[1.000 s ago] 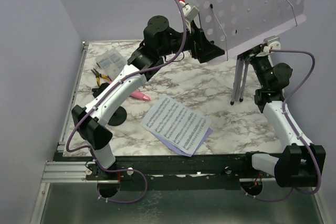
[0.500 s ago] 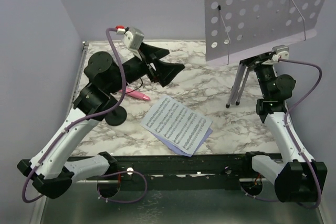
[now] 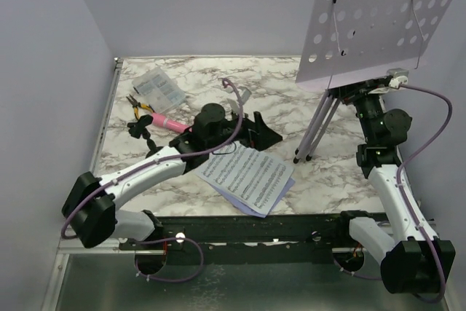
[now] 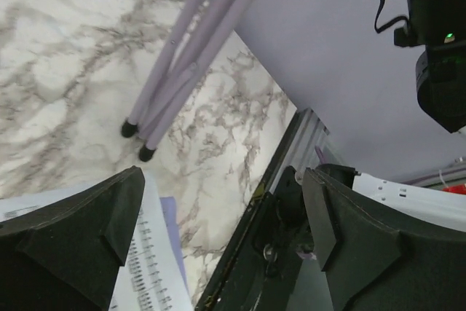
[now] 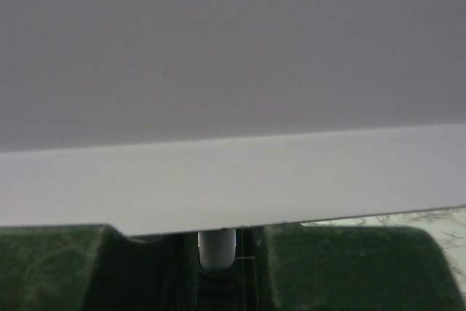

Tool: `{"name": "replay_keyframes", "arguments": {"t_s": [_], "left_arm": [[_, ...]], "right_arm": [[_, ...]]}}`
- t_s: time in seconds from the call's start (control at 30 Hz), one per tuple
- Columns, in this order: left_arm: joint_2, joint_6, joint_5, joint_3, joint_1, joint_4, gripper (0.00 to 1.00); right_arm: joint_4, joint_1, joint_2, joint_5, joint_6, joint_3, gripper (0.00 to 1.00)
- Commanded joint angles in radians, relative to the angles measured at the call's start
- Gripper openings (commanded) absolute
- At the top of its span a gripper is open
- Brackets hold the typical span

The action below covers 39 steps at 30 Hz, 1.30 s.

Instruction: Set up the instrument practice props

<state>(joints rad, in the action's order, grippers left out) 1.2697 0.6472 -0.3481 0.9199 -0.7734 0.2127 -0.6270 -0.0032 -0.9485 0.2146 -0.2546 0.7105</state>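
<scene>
The lavender perforated music-stand desk (image 3: 378, 20) stands high at the back right, its folded tripod legs (image 3: 314, 127) slanting down to the marble table. My right gripper (image 3: 358, 96) is shut on the stand's post just under the desk; the grey post (image 5: 216, 247) shows between its fingers. My left gripper (image 3: 266, 133) hangs open and empty well above the table, beside the sheet-music pages (image 3: 247, 176). Its wrist view shows the pages (image 4: 142, 274) and the tripod feet (image 4: 131, 129). The pink microphone (image 3: 166, 122) lies at the left by a black mic stand part (image 3: 140, 129).
A clear compartment box (image 3: 159, 87) and orange-handled pliers (image 3: 138, 105) lie at the back left. Lavender walls close in the left, back and right. A black rail (image 3: 255, 225) runs along the table's front edge.
My left gripper moved away from the desk, opened a little wider and swung down toward the pages. The desk turned a little with the right gripper.
</scene>
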Motion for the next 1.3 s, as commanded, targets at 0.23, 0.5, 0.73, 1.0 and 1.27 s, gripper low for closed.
{"name": "replay_keyframes", "arguments": {"t_s": [0.23,0.5,0.73,1.0,1.27], "left_arm": [[0.316,-0.173,0.574,0.222,-0.315,0.201,0.67],[0.495,-0.210,0.572,0.414,-0.317,0.187,0.48],[0.590,-0.256,0.591,0.562,-0.320,0.109,0.38],[0.638,-0.314,0.638,0.610,-0.325,0.109,0.29],[0.659,-0.432,0.703,0.564,-0.319,0.109,0.00]], "right_arm": [[-0.278,0.003,0.129,-0.025,-0.085,0.035,0.01],[-0.241,0.002,0.170,0.020,-0.084,0.066,0.01],[-0.228,0.003,0.175,0.036,-0.080,0.098,0.01],[-0.232,0.003,0.158,0.035,-0.113,0.150,0.01],[-0.243,0.003,0.143,0.014,-0.098,0.238,0.01]]}}
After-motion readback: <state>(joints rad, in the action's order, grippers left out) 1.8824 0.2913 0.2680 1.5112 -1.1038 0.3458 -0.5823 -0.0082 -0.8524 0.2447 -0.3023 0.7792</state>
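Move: The folded music stand's legs hang about 18 cm to the left gripper's right and 6 cm farther out, their middle some 6 cm lower. The tray's middle is roughly 35 cm right, 18 cm ahead and 25 cm above that gripper; the sheet music lies about 27 cm below it, 5 cm left and level fore-and-aft. From the right gripper, already holding the stand under the tray, the legs' middle is about 4 cm back, 9 cm left and 17 cm down. Bring the open left gripper about 17 cm right to the music stand's legs, easing back slightly at first, then swinging forward some 8 cm, rolling it and turning it a little counter-clockwise. Shut its fingers around one leg as it arrives. Keep the right gripper's hold under the tray, drawing the stand up about 5 cm and slightly back. ##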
